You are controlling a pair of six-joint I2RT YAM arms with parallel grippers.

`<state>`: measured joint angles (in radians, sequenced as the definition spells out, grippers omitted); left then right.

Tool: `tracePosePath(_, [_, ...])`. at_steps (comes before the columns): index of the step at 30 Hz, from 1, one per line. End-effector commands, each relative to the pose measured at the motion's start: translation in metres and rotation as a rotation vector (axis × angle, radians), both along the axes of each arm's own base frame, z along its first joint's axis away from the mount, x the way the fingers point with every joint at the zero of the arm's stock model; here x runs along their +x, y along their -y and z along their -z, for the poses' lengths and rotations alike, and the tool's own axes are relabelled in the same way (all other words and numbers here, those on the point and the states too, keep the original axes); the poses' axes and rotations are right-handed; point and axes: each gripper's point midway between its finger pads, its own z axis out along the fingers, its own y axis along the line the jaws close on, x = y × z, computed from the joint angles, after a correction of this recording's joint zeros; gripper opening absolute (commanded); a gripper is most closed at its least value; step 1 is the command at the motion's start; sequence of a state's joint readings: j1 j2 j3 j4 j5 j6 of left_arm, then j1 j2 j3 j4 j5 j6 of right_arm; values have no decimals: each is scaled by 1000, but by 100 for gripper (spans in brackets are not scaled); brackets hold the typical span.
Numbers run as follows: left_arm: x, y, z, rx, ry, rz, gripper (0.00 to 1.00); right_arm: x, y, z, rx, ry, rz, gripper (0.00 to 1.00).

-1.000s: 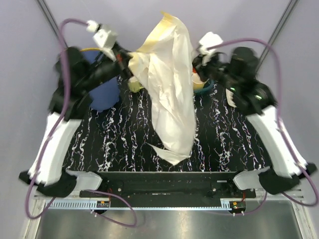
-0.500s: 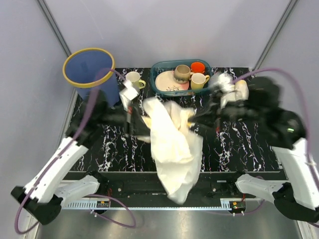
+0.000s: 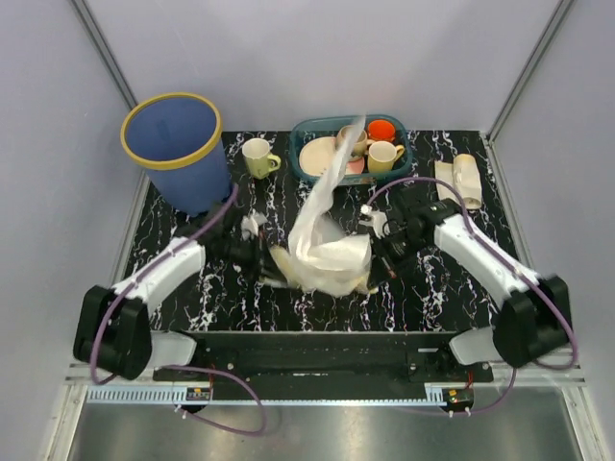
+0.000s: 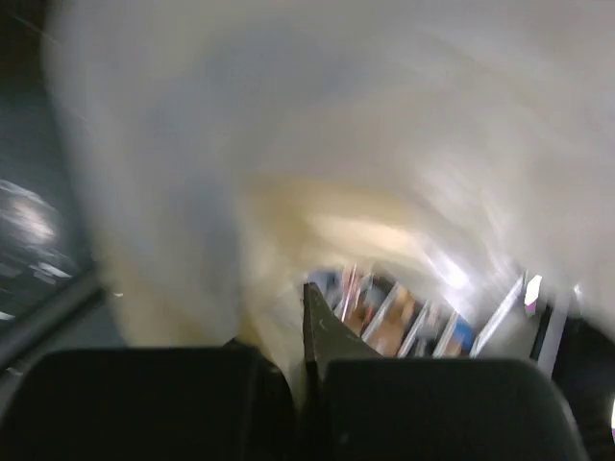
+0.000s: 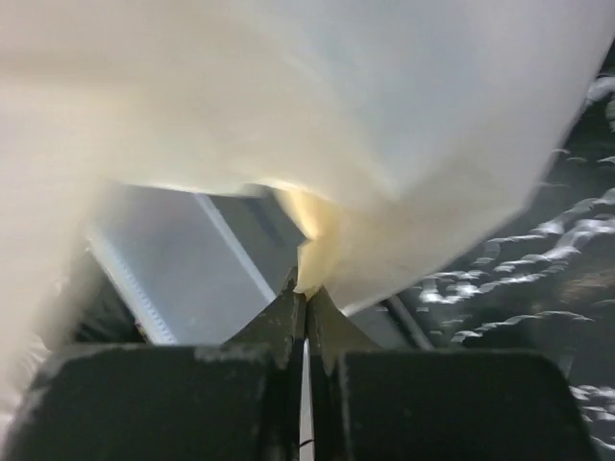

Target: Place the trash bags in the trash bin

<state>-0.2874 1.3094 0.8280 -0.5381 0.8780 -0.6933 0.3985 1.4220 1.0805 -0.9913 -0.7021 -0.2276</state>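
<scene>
A large cream-white trash bag (image 3: 324, 252) billows low over the middle of the black marbled table, one flap rising toward the dish basket. My left gripper (image 3: 272, 264) is shut on its left edge, film pinched between the fingers (image 4: 309, 331). At the bag's right edge my right gripper (image 3: 375, 272) is shut on a corner of the film (image 5: 306, 288). The film fills both wrist views (image 4: 288, 125) (image 5: 317, 96). A small pale bundle of trash bags (image 3: 461, 179) lies at the table's far right. The blue trash bin (image 3: 178, 149) with a yellow rim stands at the far left, apart from both grippers.
A teal oval basket (image 3: 309, 128) at the back holds a cream plate (image 3: 317, 154) and mugs (image 3: 384, 154). A white mug (image 3: 258, 157) stands between bin and basket. Grey walls enclose the table on three sides.
Both arms have swung down from high above the table to low over its middle, carrying the bag with them. The bag has collapsed from a long hanging sheet into a bunched heap.
</scene>
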Motion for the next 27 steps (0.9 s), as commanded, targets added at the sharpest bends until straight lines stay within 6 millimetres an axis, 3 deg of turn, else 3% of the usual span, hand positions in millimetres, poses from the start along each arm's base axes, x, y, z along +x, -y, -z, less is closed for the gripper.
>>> tracePosePath(1, [-94,28,-155,-411,500,470,0,-76,-36,-202,540,326,-181,0])
tracePosePath(2, [-112,24,-208,-498,673,524,0,-82,-39,-225,582,379,-197,0])
tracePosePath(3, [-117,23,-234,-549,743,532,0,-81,-42,-264,621,465,-180,0])
tracePosePath(5, [-111,18,-334,-680,944,486,0,-71,-48,-312,680,553,-152,0])
tracePosePath(6, [-97,19,-348,-655,936,449,0,-54,-51,-350,690,663,-114,0])
tracePosePath(7, [-66,22,-362,-631,950,396,0,-38,-51,-364,667,745,-85,0])
tracePosePath(8, [-34,10,-375,-588,997,278,0,-14,-42,-384,625,856,11,0])
tracePosePath(9, [-14,6,-372,-571,985,215,0,15,-44,-369,557,841,49,0])
tracePosePath(10, [12,5,-357,-525,968,138,0,36,-38,-358,501,861,76,0])
tracePosePath(11, [25,5,-333,-457,945,110,0,63,-31,-324,429,790,133,0])
tracePosePath(12, [32,4,-266,-273,856,118,0,67,-30,-299,386,719,137,0])
tracePosePath(13, [37,0,-234,-155,839,77,0,69,-29,-276,345,676,126,0])
tracePosePath(14, [20,11,-202,-147,795,154,0,60,-29,-232,306,555,115,0])
tracePosePath(15, [7,12,-146,-102,660,179,0,56,-30,-213,303,518,107,0])
tracePosePath(16, [-5,11,-124,-80,615,173,0,51,-28,-192,289,475,111,0])
tracePosePath(17, [-19,17,-107,-93,577,213,0,40,-23,-157,255,405,118,0])
tracePosePath(19, [-34,18,-90,-102,542,240,0,33,-25,-148,275,394,92,0])
tracePosePath(20, [-32,19,-100,-121,579,244,0,33,-28,-163,309,421,85,0])
tracePosePath(21, [-27,20,-117,-127,650,249,0,34,-30,-179,341,454,79,0])
tracePosePath(22, [-21,22,-161,-164,765,250,0,35,-33,-198,370,489,68,0])
tracePosePath(23, [-15,21,-190,-185,835,237,0,36,-36,-243,437,585,49,0])
tracePosePath(25, [-18,30,-254,-342,892,317,0,32,-39,-303,518,655,55,0])
tracePosePath(26, [-37,13,-370,-434,1181,329,0,20,-37,-391,633,847,10,0])
tracePosePath(27, [-54,1,-445,-559,1242,296,0,11,-30,-434,667,947,34,0])
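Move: Between the two hands the trash bag is already pinched, its upturned bulk middle about 12 cm right of the left hand, 6 cm ahead and some 5 cm higher; from the right hand it is about 12 cm left, 7 cm ahead and 5 cm up. The trash bin stands roughly 22 cm ahead and 32 cm left of the left hand, the green mug 31 cm ahead and 13 cm left. The tray of cups is about 38 cm ahead and 5 cm left of the right hand. Flinging the trash bag up and down to shake it out, both hands whip up about 40 cm, first drawing back some 6 cm, with their fingers tipping upward by about 60 degrees; they then plunge some 30 cm, tipping back down, and start up again. The shut fingers keep their pinch on the bag throughout. ##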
